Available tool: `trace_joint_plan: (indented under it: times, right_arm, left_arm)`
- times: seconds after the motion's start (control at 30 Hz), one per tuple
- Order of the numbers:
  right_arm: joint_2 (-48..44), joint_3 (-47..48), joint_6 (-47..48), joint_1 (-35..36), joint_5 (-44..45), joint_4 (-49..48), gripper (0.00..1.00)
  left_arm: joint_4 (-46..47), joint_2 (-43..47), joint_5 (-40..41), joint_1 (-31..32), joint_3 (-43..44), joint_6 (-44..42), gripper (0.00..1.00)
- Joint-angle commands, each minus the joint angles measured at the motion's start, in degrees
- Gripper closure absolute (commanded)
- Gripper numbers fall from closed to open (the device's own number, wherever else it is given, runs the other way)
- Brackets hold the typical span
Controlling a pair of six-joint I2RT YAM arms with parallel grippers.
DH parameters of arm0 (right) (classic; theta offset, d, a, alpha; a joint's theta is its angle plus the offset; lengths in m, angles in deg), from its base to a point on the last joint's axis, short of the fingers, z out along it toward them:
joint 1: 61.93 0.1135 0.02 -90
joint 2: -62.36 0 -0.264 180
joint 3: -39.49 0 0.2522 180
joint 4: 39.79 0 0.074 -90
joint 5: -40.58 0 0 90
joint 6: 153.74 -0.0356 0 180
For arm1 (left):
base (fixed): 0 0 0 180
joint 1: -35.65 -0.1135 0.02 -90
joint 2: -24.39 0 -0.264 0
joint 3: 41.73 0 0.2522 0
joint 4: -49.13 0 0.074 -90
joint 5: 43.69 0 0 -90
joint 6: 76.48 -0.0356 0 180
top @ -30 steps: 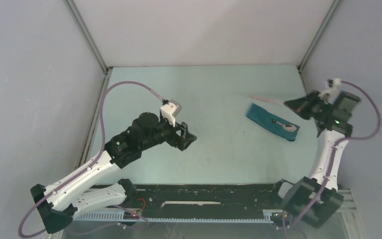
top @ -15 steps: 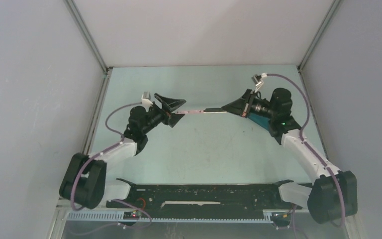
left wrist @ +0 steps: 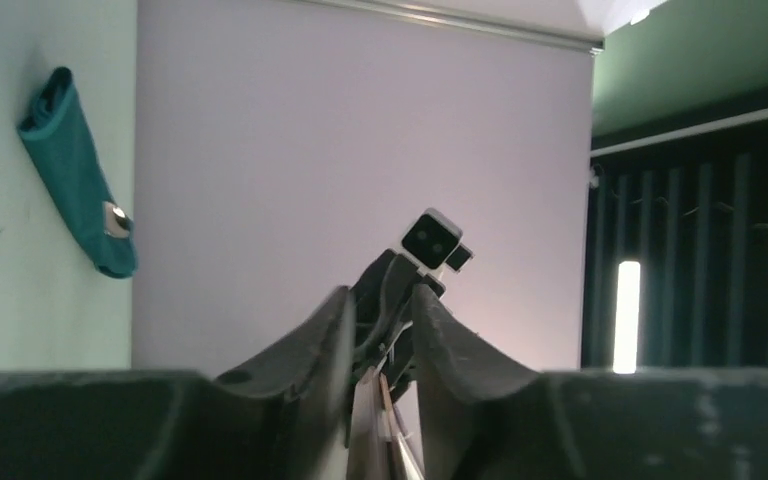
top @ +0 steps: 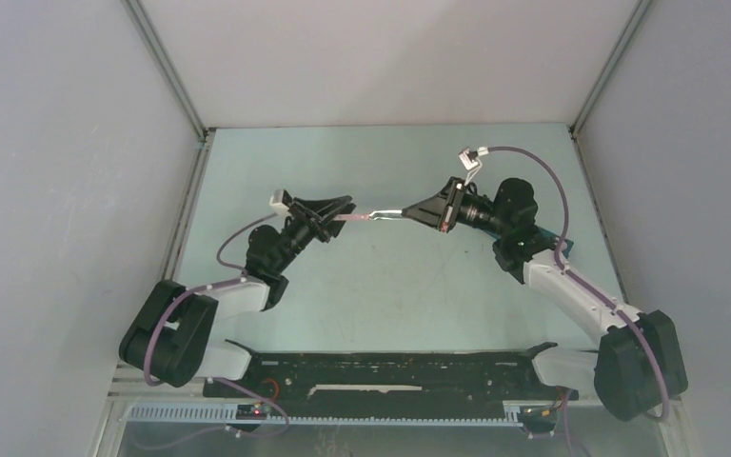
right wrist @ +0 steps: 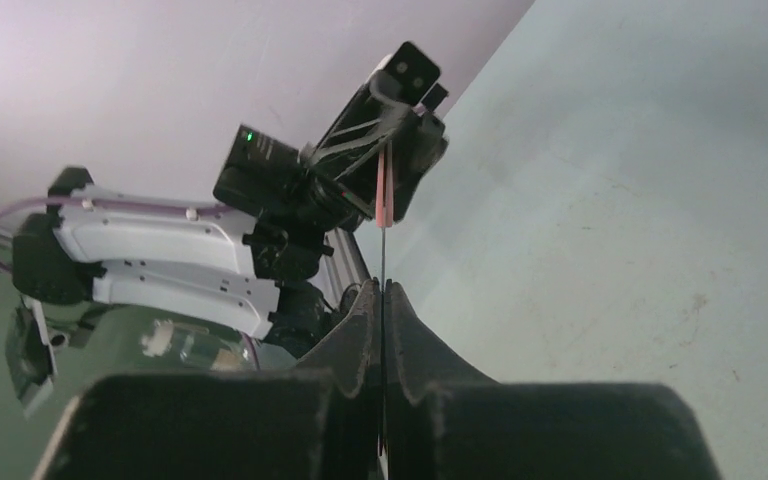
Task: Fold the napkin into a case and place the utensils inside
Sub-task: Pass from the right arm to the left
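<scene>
A slim knife [top: 373,216] hangs level above the table's middle, between both grippers. My right gripper [top: 409,213] is shut on its blade; the right wrist view shows the fingertips [right wrist: 381,285] pressed on the thin edge [right wrist: 384,250]. My left gripper [top: 341,217] stands round the pinkish handle [left wrist: 372,420], jaws partly open with a gap on one side [left wrist: 380,295]. The teal case [left wrist: 75,170] lies flat at the right, a spoon's bowl [left wrist: 115,218] showing at its end. From above, my right arm hides most of the case [top: 562,245].
Grey walls with metal corner posts [top: 167,71] enclose the pale green table [top: 390,286] on three sides. A black rail [top: 390,367] runs along the near edge between the arm bases.
Both arms have swung to the table's middle and now meet tip to tip. The right gripper brought the knife over from beside the case. The left jaws have narrowed round the handle.
</scene>
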Motion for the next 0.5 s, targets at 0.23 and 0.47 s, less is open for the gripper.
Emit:
trace_joint_plan:
  times: [0.23, 0.47]
  right_arm:
    - [-1.0, 16.1, 31.8, 11.4, 27.8, 50.8, 0.0]
    - [5.9, 25.5, 64.1, 32.7, 43.3, 56.0, 0.01]
  left_arm:
    - [-30.5, 9.7, -0.2, -1.1, 6.7, -17.1, 1.0]
    - [-46.0, 11.9, -1.1, -1.0, 12.5, -26.1, 1.0]
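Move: The knife bridges the two hands. Its pink handle already lies between the left hand's half-open fingers, the handle's middle about 2 cm to the right of that hand and level with it. From the right hand, which is pinching the blade, the handle's middle is some 13 cm to the left, level with it. The folded napkin lies about 27 cm to the right hand's right, 6 cm ahead and roughly 22 cm below, with the spoon on it about 31 cm right and 5 cm ahead. The knife's pink handle is pinched as the left fingers close on it; the right fingers then spread wide and let go of the blade. The left hand sinks about 2 cm with its grip kept, rolling right side down, while the right hand tips its fingers down some 40 degrees and shifts left, back and down, about 4 cm left, beside the knife. ##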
